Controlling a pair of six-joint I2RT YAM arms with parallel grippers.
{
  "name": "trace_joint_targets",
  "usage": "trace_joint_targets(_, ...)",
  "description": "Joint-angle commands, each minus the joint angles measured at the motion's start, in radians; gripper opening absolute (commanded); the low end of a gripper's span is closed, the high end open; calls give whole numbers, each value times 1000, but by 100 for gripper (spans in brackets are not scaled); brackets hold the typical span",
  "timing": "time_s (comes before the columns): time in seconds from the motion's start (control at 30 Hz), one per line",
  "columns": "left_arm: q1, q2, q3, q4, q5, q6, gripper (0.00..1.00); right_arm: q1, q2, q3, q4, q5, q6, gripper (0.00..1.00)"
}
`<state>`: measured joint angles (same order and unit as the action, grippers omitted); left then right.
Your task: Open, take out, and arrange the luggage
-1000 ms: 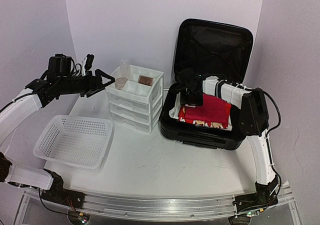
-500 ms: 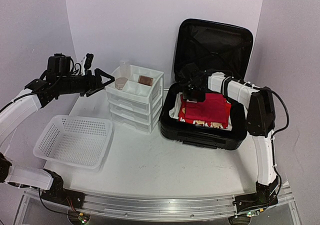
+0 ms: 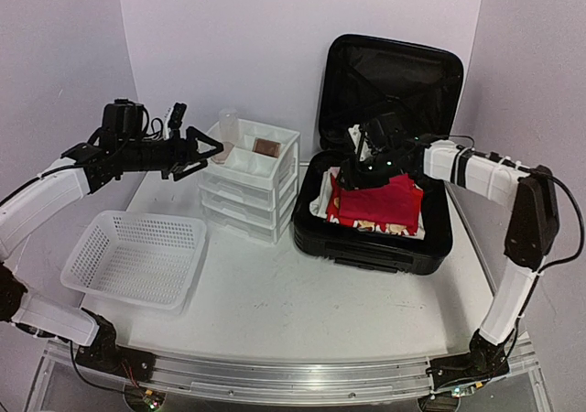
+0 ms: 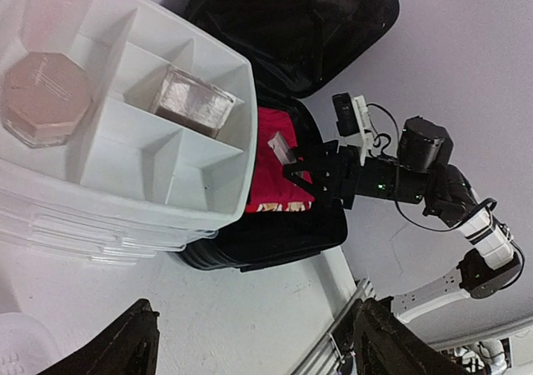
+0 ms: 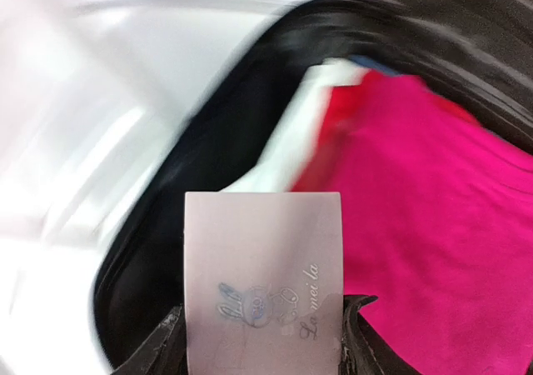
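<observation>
The luggage (image 3: 371, 243) lies open at the right of the table, its lid (image 3: 394, 82) standing up at the back. Folded red clothing (image 3: 380, 201) fills the shell, seen close in the right wrist view (image 5: 433, 225). My right gripper (image 3: 350, 176) hovers over the shell's left side. This gripper (image 5: 262, 337) is shut on a small pale pink case (image 5: 262, 267) printed with a bunny, also visible as a pale case (image 4: 281, 147) in the left wrist view. My left gripper (image 3: 209, 146) is open in the air beside the drawer unit's top, its fingers (image 4: 133, 350) wide apart and holding nothing.
A small white drawer unit (image 3: 252, 192) stands left of the luggage. Its top tray holds a pink octagonal jar (image 4: 42, 96), a clear box (image 4: 191, 100) and a tall cup (image 3: 227, 124). A white mesh basket (image 3: 137, 256) sits at the front left.
The right arm has swung its elbow out to the right and its jaws have closed on the pink case over the luggage. The left gripper has shifted right, toward the drawer unit.
</observation>
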<state>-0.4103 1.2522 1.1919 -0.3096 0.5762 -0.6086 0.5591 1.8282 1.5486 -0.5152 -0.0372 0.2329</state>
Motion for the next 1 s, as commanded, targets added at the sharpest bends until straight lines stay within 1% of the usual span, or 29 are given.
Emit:
trace_joint_targets(0.0,-102,79,99,92,59,-55,80,53,-219,-125,164,-260,-241,50)
trace_joint_targets(0.1,-206,164,169,97,37,-64,80,110,-308,-193,186,-243,-300,50)
trace_joint_targets(0.27,-313,303,258,118,-22,-111,79,199,-378,-274,306,-188,-265,50)
trace_joint_targets(0.4,-362,321,246,227,-68,-162,75,240,-382,-295,368,-149,-241,49)
trace_joint_targets(0.47,-375,325,245,248,-90,-170,73,253,-379,-304,393,-127,-209,49)
trace_joint_targets(0.53,-379,341,249,252,-89,-192,68,262,-374,-307,416,-106,-193,49)
trace_joint_targets(0.73,-380,355,244,263,-95,-212,48,291,-362,-304,434,-54,-198,49)
trace_joint_targets(0.8,-380,349,241,265,-104,-212,40,303,-359,-303,434,-40,-208,48)
trace_joint_targets(0.97,-380,343,241,266,-105,-189,25,348,-346,-298,420,31,-264,48)
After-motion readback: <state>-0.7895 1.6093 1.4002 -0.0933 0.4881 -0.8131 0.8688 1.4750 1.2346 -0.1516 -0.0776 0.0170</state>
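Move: The pink box, already pinched in the right fingers, is roughly 28 cm right of the left hand, 11 cm farther out and 13 cm below it. The drawer unit's middle lies about 14 cm ahead of the left hand, 8 cm to its right and 20 cm lower. From the right hand, the left gripper is some 11 cm back, 28 cm left and 14 cm up; the red clothes are 3 cm ahead, 7 cm right and 9 cm below. The pink box is carried back about 13 cm, and left and up nearly as far, by the right hand's steady pinch, the wrist swinging counter-clockwise and tipping up. To meet it, the left hand sweeps some 17 cm right past the drawer unit's near side, drifting slightly back, then stops and closes its wide-open fingers to about a third around the box's free end. ##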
